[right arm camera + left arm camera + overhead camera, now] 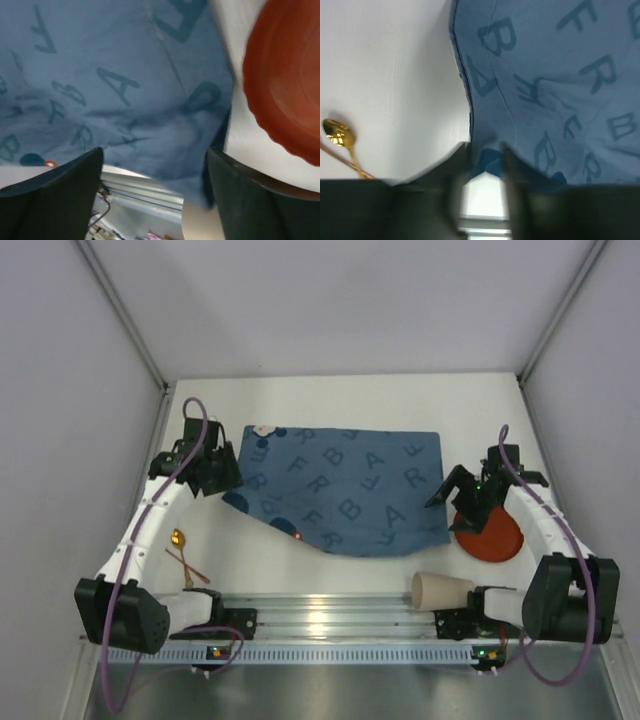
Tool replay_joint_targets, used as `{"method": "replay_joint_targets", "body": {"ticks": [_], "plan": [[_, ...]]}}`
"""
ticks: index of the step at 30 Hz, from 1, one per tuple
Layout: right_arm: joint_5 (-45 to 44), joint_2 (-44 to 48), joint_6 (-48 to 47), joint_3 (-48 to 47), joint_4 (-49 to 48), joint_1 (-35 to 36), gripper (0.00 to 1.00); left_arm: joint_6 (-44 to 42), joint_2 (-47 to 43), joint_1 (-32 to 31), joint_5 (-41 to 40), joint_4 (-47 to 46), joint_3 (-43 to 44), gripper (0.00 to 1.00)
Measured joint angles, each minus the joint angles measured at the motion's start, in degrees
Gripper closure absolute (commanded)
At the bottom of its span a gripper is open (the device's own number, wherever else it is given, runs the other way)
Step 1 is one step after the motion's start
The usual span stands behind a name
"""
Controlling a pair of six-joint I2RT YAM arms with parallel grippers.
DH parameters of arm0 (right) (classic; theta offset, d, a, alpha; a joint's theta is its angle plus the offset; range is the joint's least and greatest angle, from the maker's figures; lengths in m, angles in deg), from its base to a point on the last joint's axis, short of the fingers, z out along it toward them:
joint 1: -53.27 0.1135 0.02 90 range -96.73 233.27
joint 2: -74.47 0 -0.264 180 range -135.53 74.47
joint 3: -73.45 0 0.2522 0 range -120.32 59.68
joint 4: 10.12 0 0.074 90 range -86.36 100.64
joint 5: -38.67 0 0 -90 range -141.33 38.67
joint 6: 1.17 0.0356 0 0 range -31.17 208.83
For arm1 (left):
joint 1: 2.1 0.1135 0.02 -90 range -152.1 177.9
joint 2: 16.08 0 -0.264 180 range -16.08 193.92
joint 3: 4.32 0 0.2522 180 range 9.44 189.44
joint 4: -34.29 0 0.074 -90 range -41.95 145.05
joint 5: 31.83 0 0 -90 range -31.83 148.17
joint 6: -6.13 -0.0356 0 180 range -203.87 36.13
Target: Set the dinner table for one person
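Observation:
The dinner table [330, 405] is a plain white tabletop. A blue mat [340, 490] printed with letters lies across its middle, its near left part rumpled along a slanted edge. My left gripper [228, 480] hovers at the mat's left edge. In the left wrist view the left gripper [484, 150] is blurred, its fingers slightly apart, with a fold of the mat [545, 85] at their tips. My right gripper [455, 502] is at the mat's right edge. In the right wrist view the right gripper [155, 155] stands wide open above the mat [125, 85], holding nothing.
A red plate [492, 537] lies right of the mat, partly under the right arm, and shows as the plate [285, 85] in the right wrist view. A paper cup [442, 590] lies on its side at the near edge. A gold spoon [180, 540] and a second utensil lie crossed at the near left.

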Motion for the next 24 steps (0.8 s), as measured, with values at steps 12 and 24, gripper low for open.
{"method": "replay_joint_targets", "body": {"ticks": [12,24], "plan": [[-2.99,-1.88,-5.35,-2.75,5.81,-1.29,0.05,3.37,-3.45,0.00,0.33,5.09,-4.35,0.02],[-1.42,-20.94,-5.27,-22.84,-3.34,-1.29,0.07,3.45,15.67,0.00,2.43,-6.88,-1.09,0.02]]}}
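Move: The left hand has the blue cloth's near left corner at its fingertips, roughly 3 cm below; the gold spoon is about 13 cm back, 13 cm left and 16 cm down. From the right hand, the cloth's near right corner hangs about 3 cm back and 4 cm below, and its far right corner lies some 23 cm ahead, 2 cm right. The red plate is level with that hand, 10 cm right; the beige cup is 15 cm back, 1 cm left. The left fingers spread off the cloth's near left corner while the right ones finish opening; both hands follow the falling cloth back and down about 3–4 cm. Then the right swings forward some 15 cm along the cloth's right edge, rising about 5 cm, and the left reverses forward about 7 cm, sinking towards the cloth's left side. ##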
